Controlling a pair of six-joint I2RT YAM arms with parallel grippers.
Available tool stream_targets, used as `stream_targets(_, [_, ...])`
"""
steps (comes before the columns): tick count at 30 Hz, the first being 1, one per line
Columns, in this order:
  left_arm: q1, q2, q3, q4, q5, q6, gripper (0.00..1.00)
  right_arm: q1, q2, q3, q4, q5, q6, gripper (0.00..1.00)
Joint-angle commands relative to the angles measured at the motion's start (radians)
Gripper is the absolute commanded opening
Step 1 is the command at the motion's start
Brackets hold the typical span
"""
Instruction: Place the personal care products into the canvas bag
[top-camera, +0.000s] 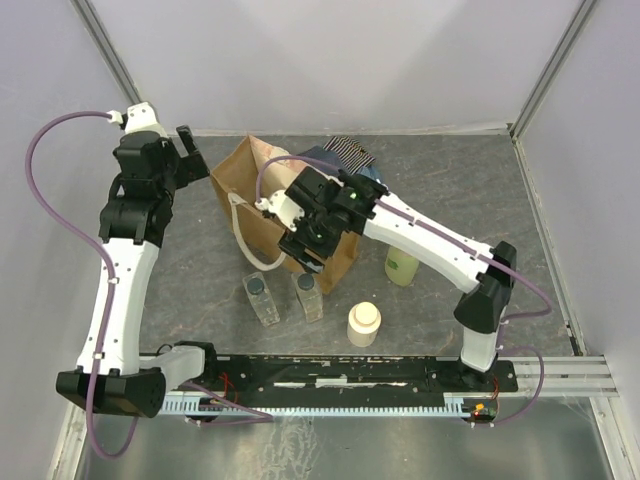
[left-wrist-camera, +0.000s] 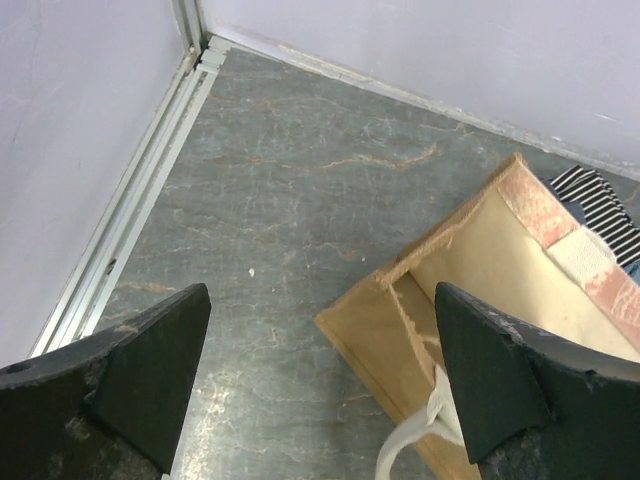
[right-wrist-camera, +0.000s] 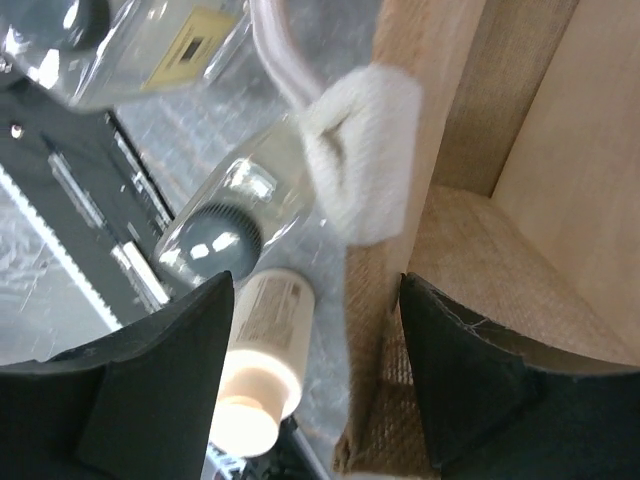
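Observation:
The tan canvas bag (top-camera: 252, 178) stands open at the middle back, its cream handle (top-camera: 243, 240) hanging over the near side. My right gripper (top-camera: 312, 245) hovers over the bag's near wall (right-wrist-camera: 400, 300) with its jaws apart astride that wall, holding nothing. Two clear bottles with dark caps (top-camera: 262, 298) (top-camera: 308, 295) stand in front of the bag. The cream jar (top-camera: 364, 323) is to their right, and a yellow-green bottle (top-camera: 402, 265) is right of the bag. My left gripper (top-camera: 188, 152) is wide open and empty, left of the bag's corner (left-wrist-camera: 400, 300).
A striped and blue folded cloth (top-camera: 350, 155) lies behind the bag, against its far right side. Pale walls close in the table at the back and both sides. The arms' black base rail (top-camera: 330, 375) runs along the near edge.

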Motion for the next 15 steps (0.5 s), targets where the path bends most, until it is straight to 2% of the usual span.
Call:
stream_targets(1, [0.001,0.016,0.056,0.094,0.079,0.004,1.00,0.036,-0.095,-0.054,-0.102,0.053,0.068,0.75])
stream_targets(4, [0.000,0.038,0.047,0.132,0.212,0.012,1.00,0.051,-0.131,-0.078,-0.065,0.114,0.111,0.78])
stream_targets(8, [0.000,0.102,0.064,0.146,0.465,0.078,1.00,0.052,-0.160,0.001,0.003,0.258,0.160,0.85])
stream_targets(12, [-0.001,0.179,0.061,0.130,0.505,0.137,1.00,0.052,-0.211,0.057,0.165,0.366,0.162,1.00])
stream_targets(15, [-0.005,0.226,0.059,0.114,0.498,0.160,1.00,0.042,-0.223,0.088,0.235,0.458,0.165,1.00])
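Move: The right hand is at the canvas bag's near rim, one finger inside; the bag's middle lies about 8 cm ahead, 5 cm left and 10 cm below. One clear bottle stands some 7 cm back of this hand and 1 cm left, another 8 cm back and 11 cm left, and the cream bottle 12 cm back and 10 cm right, all about 15 cm down. From the left hand the bag's middle is some 17 cm right, 4 cm back and 23 cm below. Right hand drags the bag about 3 cm back-right, opens, rises clear; left hand goes 7 cm right towards it. ##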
